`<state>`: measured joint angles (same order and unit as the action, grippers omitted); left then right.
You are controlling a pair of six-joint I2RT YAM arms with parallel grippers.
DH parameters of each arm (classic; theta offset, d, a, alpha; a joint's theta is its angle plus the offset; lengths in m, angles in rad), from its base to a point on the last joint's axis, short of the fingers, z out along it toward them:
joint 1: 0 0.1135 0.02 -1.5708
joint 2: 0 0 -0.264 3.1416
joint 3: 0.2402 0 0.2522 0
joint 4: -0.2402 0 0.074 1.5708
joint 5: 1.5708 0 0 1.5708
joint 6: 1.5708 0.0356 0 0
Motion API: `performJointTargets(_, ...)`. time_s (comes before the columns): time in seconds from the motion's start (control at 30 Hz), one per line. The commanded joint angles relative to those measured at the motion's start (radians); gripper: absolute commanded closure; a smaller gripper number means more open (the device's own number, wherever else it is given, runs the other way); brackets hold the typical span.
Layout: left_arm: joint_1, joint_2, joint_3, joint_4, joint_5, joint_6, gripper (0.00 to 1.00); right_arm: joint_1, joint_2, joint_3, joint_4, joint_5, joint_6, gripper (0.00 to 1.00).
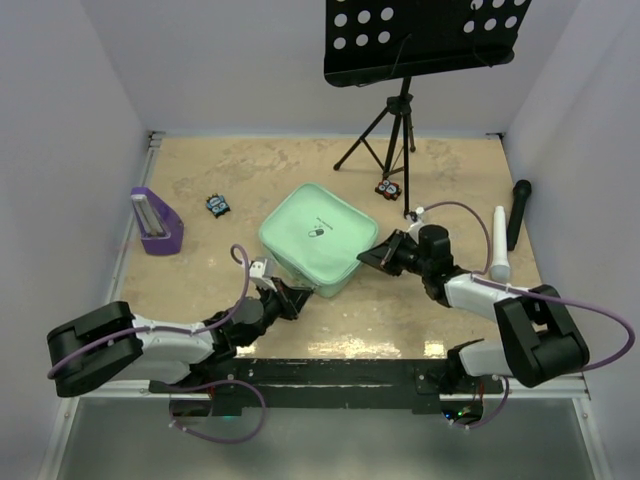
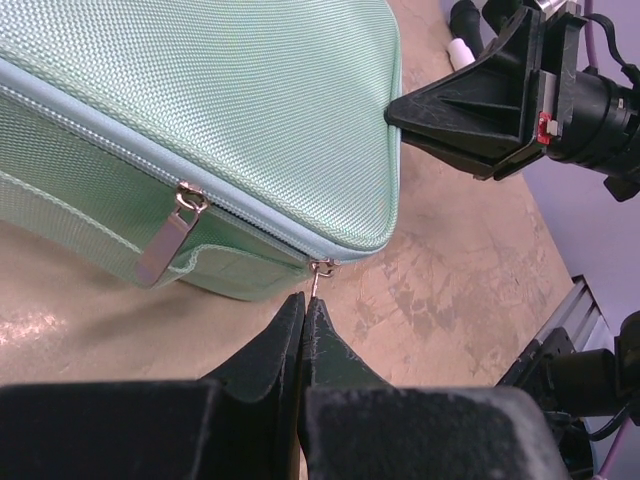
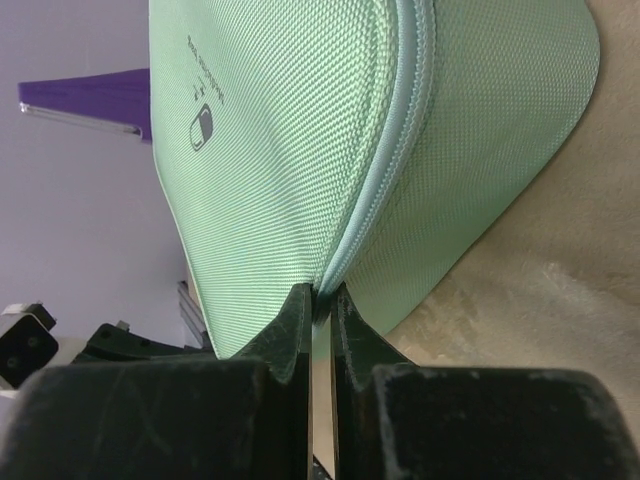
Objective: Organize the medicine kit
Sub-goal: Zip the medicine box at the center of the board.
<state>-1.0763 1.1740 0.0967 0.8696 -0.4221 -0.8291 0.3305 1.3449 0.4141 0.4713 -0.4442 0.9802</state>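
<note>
The medicine kit [image 1: 315, 235], a mint-green soft case with a small pill logo [image 3: 200, 127], lies closed in the middle of the table. My left gripper [image 1: 293, 297] is at its near corner, fingers pressed together on the small metal zipper pull [image 2: 318, 275]. A second zipper pull [image 2: 165, 240] hangs free on the kit's side wall. My right gripper [image 1: 372, 256] is at the kit's right corner, its fingertips [image 3: 300, 305] pinching the zipper seam [image 3: 385, 170] between lid and base. In the left wrist view the right gripper [image 2: 395, 112] shows touching the kit [image 2: 220, 90].
A small purple stand [image 1: 155, 222] sits at the left. A music stand's tripod [image 1: 395, 130] rises at the back. A white tube [image 1: 499, 245] and a black microphone [image 1: 519, 212] lie at the right. Two small dark items [image 1: 218, 205] [image 1: 388, 188] lie on either side of the kit.
</note>
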Motion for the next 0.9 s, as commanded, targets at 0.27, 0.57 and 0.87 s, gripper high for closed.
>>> performJointTargets(0.27, 0.019, 0.087, -0.109, -0.043, -0.09, 0.044, 1.0, -0.076, -0.061, 0.008, 0.053, 0.075, -0.153, 0.42)
performJointTargets(0.57, 0.019, 0.021, -0.163, 0.072, -0.086, 0.054, 1.0, 0.057, -0.127, -0.031, 0.084, 0.053, -0.103, 0.36)
performJointTargets(0.87, 0.019, 0.025, -0.117, 0.155, 0.083, 0.166, 0.44, 0.104, -0.018, 0.017, 0.079, 0.033, -0.087, 0.35)
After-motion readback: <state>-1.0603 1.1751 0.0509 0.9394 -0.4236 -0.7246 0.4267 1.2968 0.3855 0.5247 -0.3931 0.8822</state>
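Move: At the medicine box's near corner, the left hand already pinches a zip pull, roughly 1 cm ahead of its fingertip point; the other zip pull hangs about 4 cm ahead and 3 cm left along the seam. The right hand, already pinching the right-hand side's zip seam at its fingertips, has the near corner about 7 cm back and 6 cm left, and the box's middle some 6 cm ahead, 8 cm left and 3 cm below. Letting go of the zip seam, the right hand opens and goes about 5 cm right and forward, then turns back past its start, back and left, until its open fingers straddle the edge nearer the corner. Meanwhile the left hand, still shut, dips about 6 cm and shifts left, then climbs nearly all the way back and opens about halfway, letting go of the zip pull. ##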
